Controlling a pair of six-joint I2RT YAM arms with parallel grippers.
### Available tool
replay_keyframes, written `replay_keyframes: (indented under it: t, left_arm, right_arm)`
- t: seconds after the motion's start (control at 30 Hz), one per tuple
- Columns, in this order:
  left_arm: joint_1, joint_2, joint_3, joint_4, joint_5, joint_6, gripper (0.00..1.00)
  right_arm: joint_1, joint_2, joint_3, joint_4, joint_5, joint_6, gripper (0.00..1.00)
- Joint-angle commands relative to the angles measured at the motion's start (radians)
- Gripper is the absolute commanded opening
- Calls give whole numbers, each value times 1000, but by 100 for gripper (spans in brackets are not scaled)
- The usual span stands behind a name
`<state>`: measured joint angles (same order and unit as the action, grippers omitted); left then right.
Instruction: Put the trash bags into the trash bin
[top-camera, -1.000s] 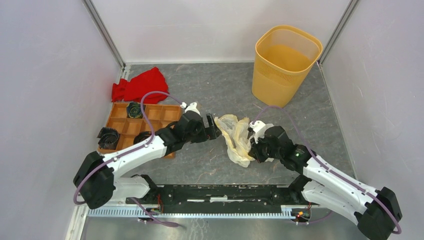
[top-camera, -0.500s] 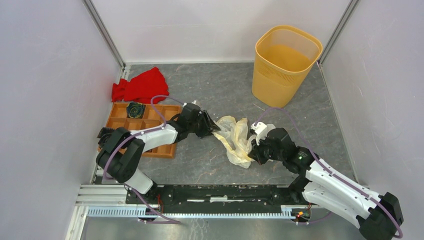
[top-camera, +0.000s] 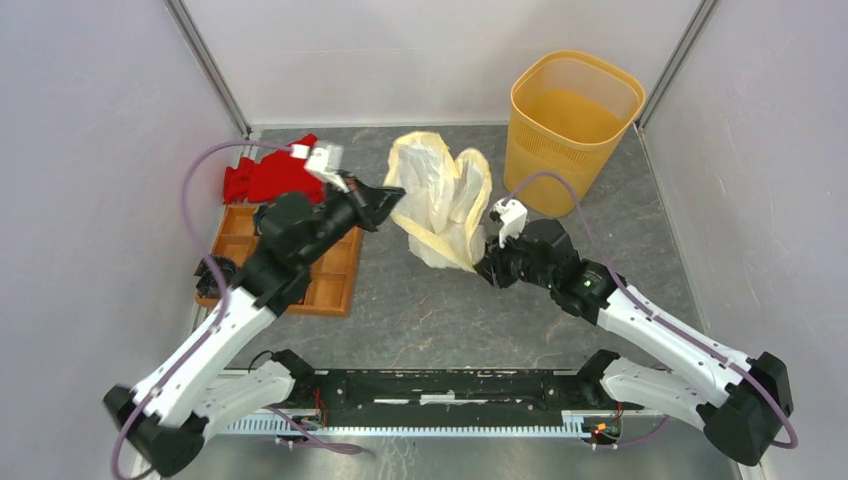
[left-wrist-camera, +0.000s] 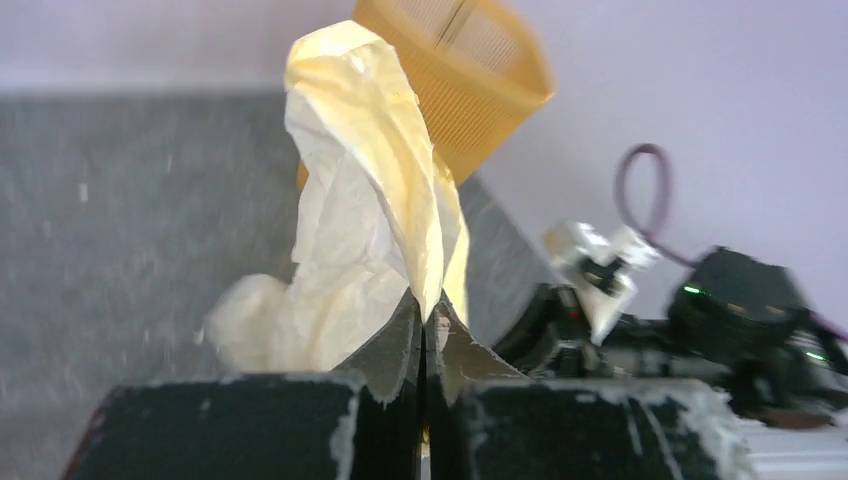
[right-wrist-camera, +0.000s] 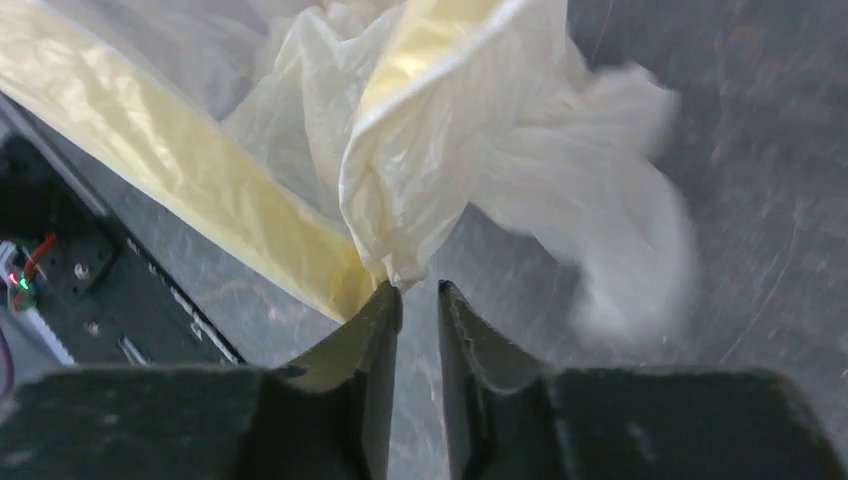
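The cream-white trash bag (top-camera: 440, 200) hangs lifted over the floor's middle, left of the yellow-orange trash bin (top-camera: 570, 125) at the back right. My left gripper (top-camera: 395, 195) is shut on the bag's upper left edge; in the left wrist view the closed jaws (left-wrist-camera: 428, 315) pinch a fold of the bag (left-wrist-camera: 360, 200), with the bin (left-wrist-camera: 470, 70) behind. My right gripper (top-camera: 487, 268) sits at the bag's lower right end. In the right wrist view it (right-wrist-camera: 420, 290) stands slightly open, floor showing through the gap, and the bag (right-wrist-camera: 450, 130) only touches its left fingertip.
A red cloth (top-camera: 275, 175) lies at the back left. In front of it is a shallow orange compartment tray (top-camera: 325, 270) with black parts (top-camera: 215, 275) at its left. White walls close in the sides and back. A metal rail (top-camera: 430, 385) runs along the near edge.
My left gripper shut on the bag and raised it up and toward the back. My right gripper's jaws parted and let the bag's lower end slip out.
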<state>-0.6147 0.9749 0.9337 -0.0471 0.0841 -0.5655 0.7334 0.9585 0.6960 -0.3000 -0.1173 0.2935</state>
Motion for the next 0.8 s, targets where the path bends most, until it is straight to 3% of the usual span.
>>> replay_keyframes:
  t: [0.0,0.1,0.17,0.3,0.4,0.6,0.77]
  left_arm:
    - [-2,-85,44,-18,23,178,2]
    - [-2,-79,-17,-20,74,138,2]
    - [-2,-70,-71,-13,82,93,2]
    - [-2,-75,-162,35,118,45,2]
    - [-2,-91,-188,42,126,46,2]
    - [-2,-140,-200,13,116,59,2]
    - [-2,-214,-230,9,127,21,2]
  right_arm:
    - [4,49,119,102,104,24,44]
    - [4,30,93,109,179,52,86]
    - [4,6,50,111,219,96,98]
    - [3,-44,-48,160,209,167,98]
    - [4,-32,-81,239,83,167,98]
    - [2,104,-121,477,-72,129,98]
    - [-4,235,-121,602,-44,193,98]
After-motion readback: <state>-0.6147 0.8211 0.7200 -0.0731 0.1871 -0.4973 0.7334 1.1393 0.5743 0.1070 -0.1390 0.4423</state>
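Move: The white trash bag hangs from my left fingers, its middle about 6 cm to the right, 2 cm ahead and 8 cm below; from my right hand it is roughly 8 cm ahead, 7 cm left and 8 cm higher. The trash bin stands some 26 cm ahead, 14 cm right and slightly below my right hand. The wooden tray is about 20 cm left of my left hand, level with it, 31 cm below. I flick the bag with my left hand, keeping its rim pinched: up about 7 cm, sharply down some 15 cm, then slightly up again, easing back towards my base. My right fingers spread wide and come free of the hem; that hand rises forward, sinks back, then swings left and down with open fingers beside the bag's loose rim. ##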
